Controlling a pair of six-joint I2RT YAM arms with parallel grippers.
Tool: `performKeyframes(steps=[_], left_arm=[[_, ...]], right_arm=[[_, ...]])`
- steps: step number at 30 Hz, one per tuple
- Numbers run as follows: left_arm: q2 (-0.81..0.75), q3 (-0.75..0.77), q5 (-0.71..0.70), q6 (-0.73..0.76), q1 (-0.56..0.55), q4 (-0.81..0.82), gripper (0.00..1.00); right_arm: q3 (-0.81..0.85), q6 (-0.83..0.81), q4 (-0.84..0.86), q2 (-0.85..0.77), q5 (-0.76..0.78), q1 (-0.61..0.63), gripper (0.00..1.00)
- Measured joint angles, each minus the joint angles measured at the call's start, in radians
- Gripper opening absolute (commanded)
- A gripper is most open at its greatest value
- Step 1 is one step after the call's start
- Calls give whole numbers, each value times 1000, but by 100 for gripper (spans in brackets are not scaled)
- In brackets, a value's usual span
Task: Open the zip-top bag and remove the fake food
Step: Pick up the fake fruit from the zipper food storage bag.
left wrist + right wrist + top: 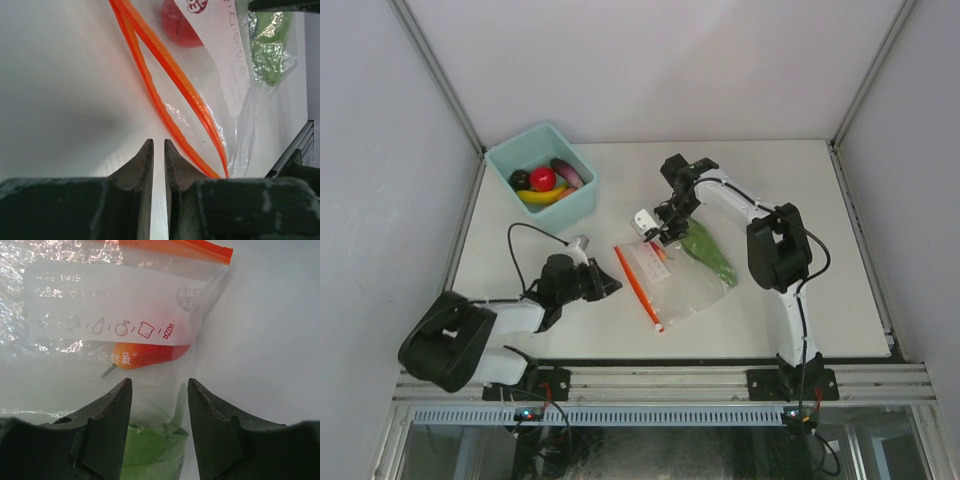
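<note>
The clear zip-top bag (685, 285) lies flat mid-table, its orange zip strip (638, 288) along its left edge. In the left wrist view the strip (165, 59) splits into two separated tracks. Fake food inside: a green leafy piece (708, 250) (150, 450) and an orange-red pepper-like piece (150, 354) (177, 27). My left gripper (610, 286) (159, 141) sits just left of the strip, all but shut, with only bare table in the slit. My right gripper (663, 232) (159, 381) stands open over the bag's far end, astride the green piece.
A light teal bin (575, 205) at the back left holds a banana (542, 196), a red apple (542, 178), an eggplant (566, 172) and a dark round piece (520, 179). A metal rail (660, 380) runs along the near table edge.
</note>
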Motion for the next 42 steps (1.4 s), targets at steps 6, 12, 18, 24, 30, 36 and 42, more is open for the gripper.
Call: performKeyframes(steps=[6,12,18,24,30,36,42], left_arm=[[165,29,30,-42,-23,152,18],[232,71,48,-68,-47,246,29],[295,127,47,-74,-54,280,49],[306,134,31,-66,-54,282,62],[306,134,22,-47,-56,296,64],[306,134,21,-21,-70,303,68],[321,134,10,21,-87,318,72]], right_arm=[[42,-22,-24,48,10,9,44],[55,-42,-52,76,17,16,39],[55,-50,-73,84,21,42,33],[50,-54,-79,84,20,74,27],[40,-53,-90,84,7,95,17],[40,-35,-107,84,-10,103,5],[34,-24,-121,84,-34,106,2]])
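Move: From the left hand, the red fruit in the bag lies about 8 cm ahead and 8 cm to the right, about 1 cm below; the open zip edge crosses between, some 4 cm right and level fore and aft. The right hand goes for the printed label on the bag's top film, about 5 cm back, 3 cm left and 3 cm below. From the right hand, the red fruit is 3 cm back, 3 cm left; the green vegetable 3 cm back, 8 cm right. The right fingers press in on the bag's top film by the label and pinch it nearly shut, after sinking 2.5 cm and drawing back about 5 cm and a little left. The left hand dips slightly, then slides right and forward, some 6 cm in all, between the zip lips, and spreads its nearly closed fingers wide in the mouth, one to each side of the red fruit. ##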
